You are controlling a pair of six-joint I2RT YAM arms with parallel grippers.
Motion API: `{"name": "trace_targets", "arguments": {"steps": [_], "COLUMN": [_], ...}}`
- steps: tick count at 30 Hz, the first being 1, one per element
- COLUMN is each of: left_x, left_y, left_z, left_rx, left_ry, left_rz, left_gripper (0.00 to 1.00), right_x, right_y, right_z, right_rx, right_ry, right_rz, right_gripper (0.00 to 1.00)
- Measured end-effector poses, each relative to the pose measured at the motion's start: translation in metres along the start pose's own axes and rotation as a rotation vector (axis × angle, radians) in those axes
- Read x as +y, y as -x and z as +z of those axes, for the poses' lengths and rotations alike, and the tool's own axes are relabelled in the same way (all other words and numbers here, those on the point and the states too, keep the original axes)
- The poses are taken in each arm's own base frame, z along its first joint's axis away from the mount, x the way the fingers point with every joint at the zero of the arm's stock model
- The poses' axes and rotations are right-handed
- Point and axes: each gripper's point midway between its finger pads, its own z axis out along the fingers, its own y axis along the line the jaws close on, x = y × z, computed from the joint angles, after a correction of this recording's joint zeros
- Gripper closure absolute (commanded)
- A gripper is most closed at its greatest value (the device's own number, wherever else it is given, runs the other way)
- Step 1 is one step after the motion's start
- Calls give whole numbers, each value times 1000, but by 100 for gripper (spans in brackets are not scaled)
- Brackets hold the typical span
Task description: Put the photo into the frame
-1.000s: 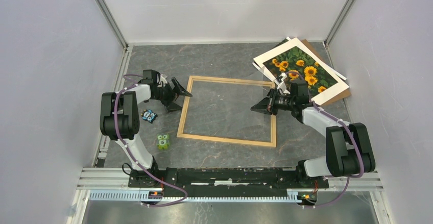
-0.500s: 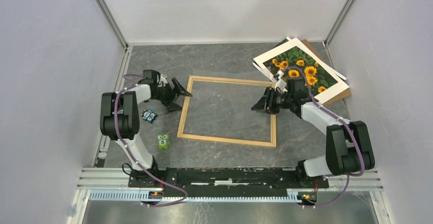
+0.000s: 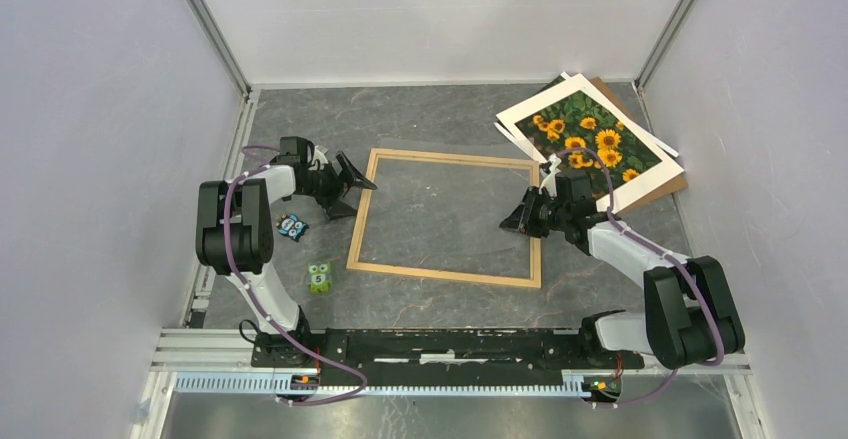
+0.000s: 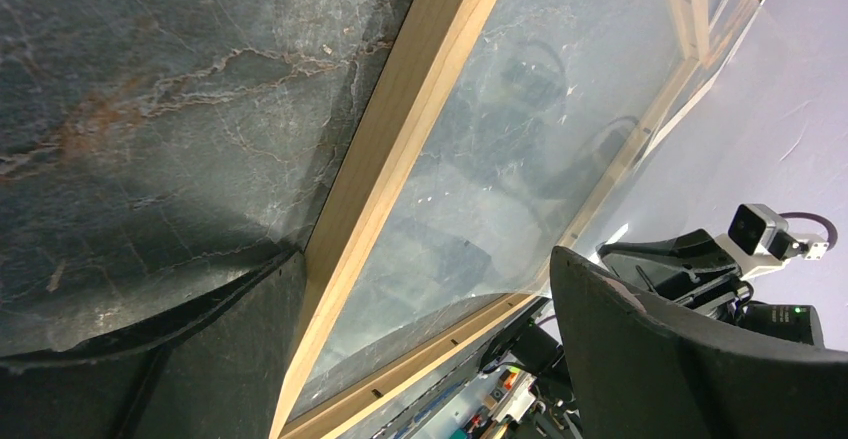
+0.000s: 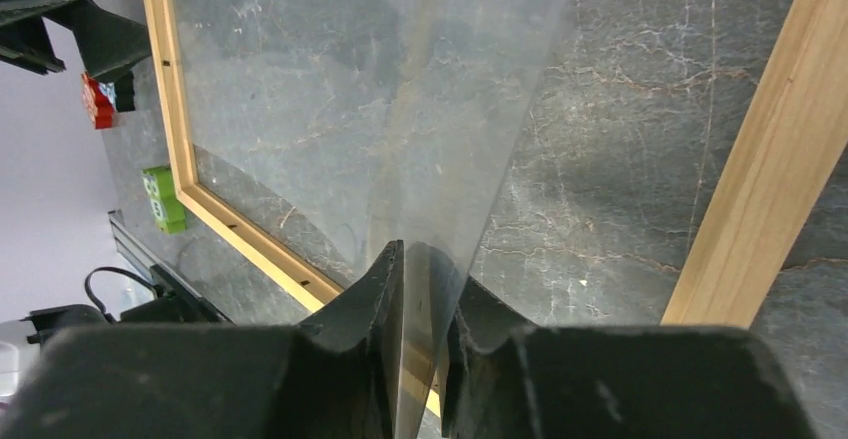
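The frame, thin light wood, lies flat in the middle of the table. A clear sheet lies over its opening, with its right edge raised. My right gripper is just inside the frame's right rail. Its jaws stand a little apart with the sheet's edge between them, against the left finger. My left gripper is wide open astride the frame's left rail, holding nothing. The photo, sunflowers facing up, rests at the far right corner.
A brown backing board and white sheets lie under the photo. A small blue toy and a green one sit left of the frame, near the left arm. Cage walls close in on both sides.
My right gripper has moved nearer along the frame's right rail, and its jaws parted from shut. The left arm has not moved.
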Motion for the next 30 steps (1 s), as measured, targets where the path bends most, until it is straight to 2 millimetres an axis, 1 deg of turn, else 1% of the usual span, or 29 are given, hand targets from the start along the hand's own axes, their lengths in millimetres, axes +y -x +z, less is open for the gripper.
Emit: {"name": "trace_targets", "arguments": {"steps": [2, 5, 8, 13, 21, 27, 30], "left_x": [0, 0, 1, 4, 2, 3, 3], "left_y": [0, 0, -1, -3, -1, -3, -3], "left_z": [0, 0, 0, -4, -11, -11, -11], "left_rx": [-1, 0, 2, -6, -34, -29, -29], "left_ry": [0, 2, 8, 41, 59, 64, 65], "left_rz": [0, 0, -3, -10, 15, 9, 9], "left_gripper": [3, 3, 3, 3, 3, 3, 3], "right_x": [0, 0, 0, 5, 28, 40, 42], "right_y": [1, 1, 1, 9, 13, 12, 10], "right_z": [1, 1, -1, -8, -15, -20, -22], "right_rx": [-5, -3, 6, 40, 126, 161, 174], "right_ry": [-1, -2, -1, 71, 198, 262, 278], "right_rz": [11, 21, 35, 100, 175, 232, 243], "right_gripper": [88, 100, 100, 100, 100, 100, 100]}}
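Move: The clear sheet's edge already runs between the right hand's part-open fingertips. From this hand, the middle of the frame's right rail lies about 5 cm to the right and some 3 cm lower, that of the far rail about 16 cm ahead and 9 cm left, and the photo about 20 cm ahead and 16 cm right. From the left hand, this sheet edge lies some 26 cm right and 6 cm back, about 1 cm higher. Upward by nearly 5 cm goes the right hand, once its fingers have shut on the clear sheet's edge; it lifts this edge away from the frame and drifts about 1.5 cm left. Its wrist rolls some 20 degrees, left side rising, so the fingers swing leftward and point less steeply down. The left hand, wide open astride the left rail, barely shifts. ##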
